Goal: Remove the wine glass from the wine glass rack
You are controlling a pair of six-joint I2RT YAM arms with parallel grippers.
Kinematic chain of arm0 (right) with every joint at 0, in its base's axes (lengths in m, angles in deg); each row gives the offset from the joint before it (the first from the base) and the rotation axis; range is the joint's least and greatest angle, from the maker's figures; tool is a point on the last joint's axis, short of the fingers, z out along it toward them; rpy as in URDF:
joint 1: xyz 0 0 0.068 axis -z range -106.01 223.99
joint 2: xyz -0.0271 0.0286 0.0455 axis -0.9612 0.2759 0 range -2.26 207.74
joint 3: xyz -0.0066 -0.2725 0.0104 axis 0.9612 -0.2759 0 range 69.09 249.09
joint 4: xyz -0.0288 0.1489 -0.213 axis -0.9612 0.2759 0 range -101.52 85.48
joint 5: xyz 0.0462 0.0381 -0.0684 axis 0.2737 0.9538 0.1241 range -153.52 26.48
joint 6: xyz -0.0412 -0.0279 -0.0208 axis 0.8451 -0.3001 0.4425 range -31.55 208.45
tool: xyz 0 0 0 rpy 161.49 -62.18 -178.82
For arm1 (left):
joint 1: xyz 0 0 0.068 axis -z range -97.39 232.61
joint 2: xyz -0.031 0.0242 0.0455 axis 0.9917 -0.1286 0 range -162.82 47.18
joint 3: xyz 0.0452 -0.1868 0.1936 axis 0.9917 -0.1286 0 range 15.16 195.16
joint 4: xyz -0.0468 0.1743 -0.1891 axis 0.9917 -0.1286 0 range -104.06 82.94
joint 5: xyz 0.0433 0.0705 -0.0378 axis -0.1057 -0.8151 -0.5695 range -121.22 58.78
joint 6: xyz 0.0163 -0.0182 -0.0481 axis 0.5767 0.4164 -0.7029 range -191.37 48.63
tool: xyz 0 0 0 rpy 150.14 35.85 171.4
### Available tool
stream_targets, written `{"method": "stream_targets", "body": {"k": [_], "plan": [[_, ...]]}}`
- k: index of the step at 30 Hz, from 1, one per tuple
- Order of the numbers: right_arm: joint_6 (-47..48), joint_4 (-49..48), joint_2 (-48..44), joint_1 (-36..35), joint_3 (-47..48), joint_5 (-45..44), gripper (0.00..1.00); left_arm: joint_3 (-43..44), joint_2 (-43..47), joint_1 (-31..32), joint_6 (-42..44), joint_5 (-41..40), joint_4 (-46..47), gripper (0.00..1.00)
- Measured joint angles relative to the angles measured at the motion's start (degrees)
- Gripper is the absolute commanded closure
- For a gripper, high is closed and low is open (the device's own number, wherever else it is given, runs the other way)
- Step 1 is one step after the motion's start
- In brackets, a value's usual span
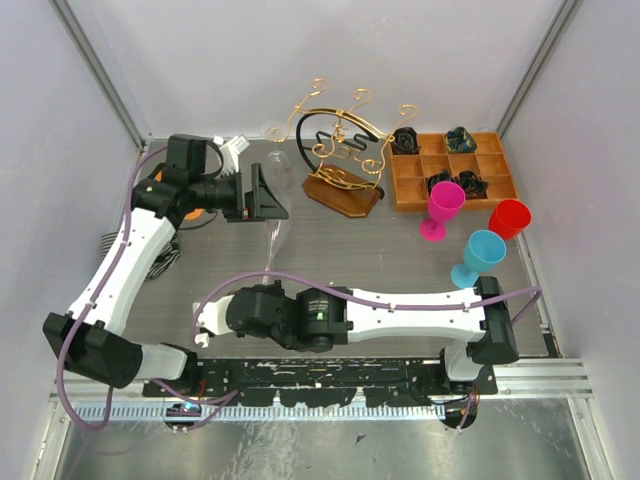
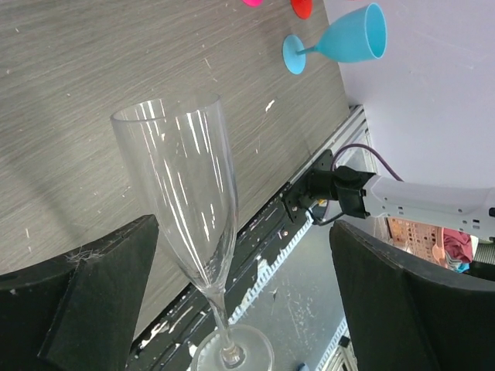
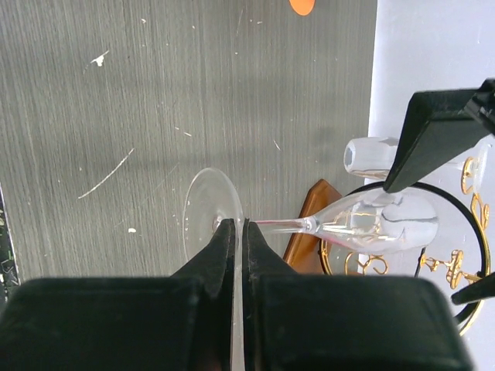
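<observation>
A clear flute-shaped wine glass (image 1: pixel 275 238) (image 2: pixel 182 201) (image 3: pixel 371 224) hangs tilted in the air above the table, in front and left of the wine glass rack (image 1: pixel 340 150) (image 3: pixel 464 255) and apart from it. My right gripper (image 3: pixel 238 224) (image 1: pixel 262 288) is shut on the edge of its round foot. My left gripper (image 2: pixel 241 232) (image 1: pixel 275 200) stands wide open with the glass's bowl between its fingers (image 3: pixel 433 131), nearer one finger, with a gap on both sides. The rack is gold curly wire on a brown wooden base.
A second clear glass (image 1: pixel 278 150) (image 3: pixel 371 154) sits at the rack's left side. Right of the rack is an orange compartmented tray (image 1: pixel 455 170) with dark items. A pink goblet (image 1: pixel 441 205), a red cup (image 1: pixel 510 217) and a blue goblet (image 1: pixel 480 255) (image 2: pixel 344 39) stand at the right.
</observation>
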Motion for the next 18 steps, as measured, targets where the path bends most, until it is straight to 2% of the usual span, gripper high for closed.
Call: {"method": "stream_targets", "body": {"k": [1,2,4,12,15,16,17,18], "plan": [[-0.02,0.04,0.22,0.00,0.11,-0.02,0.99,-0.15,-0.46,0.50,-0.13,-0.46,0.20,0.07],[-0.02,0.11,0.52,0.00,0.17,-0.04,0.99,-0.17,-1.05,1.11,-0.22,-0.85,0.26,0.20],[-0.07,0.48,1.20,-0.11,0.48,-0.20,0.99,-0.17,-2.29,2.54,-0.46,-1.75,0.37,0.38],[-0.02,0.85,2.03,-0.72,1.05,-1.53,0.99,-0.33,-4.09,5.05,-1.18,-4.92,0.68,0.68],[-0.04,0.85,2.03,-0.72,1.33,-1.66,0.99,-0.35,-3.56,5.09,-1.18,-6.10,0.70,0.69],[-0.04,0.83,2.03,-0.72,1.38,-1.64,0.99,-0.35,-3.28,5.09,-1.20,-6.36,0.70,0.67],[-0.04,0.85,2.03,-0.72,1.46,-1.64,0.99,-0.35,-2.95,5.09,-1.20,-6.51,0.74,0.58],[-0.04,0.81,2.03,-0.74,1.49,-1.62,0.99,-0.35,-2.58,5.09,-1.25,-6.56,0.90,0.42]]}}
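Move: The clear wine glass lies out in front of the right gripper, which already holds it at its foot end; its middle is about 9 cm ahead of that hand. From the open left hand the glass's middle is some 6 cm back and 3 cm lower, with the rim end almost between the fingers. A second clear glass hangs about 12 cm ahead of the left hand and 8 cm lower; the rack stands roughly 15 cm ahead, 15 cm right and 15 cm below. The left fingers close from wide open to about a third and pinch the bowl near its rim, after the left hand has sunk about 3 cm and eased 2 cm to the right onto the glass, rising a touch at the very end. The right hand stays nearly in place and keeps its grip at the foot end. ##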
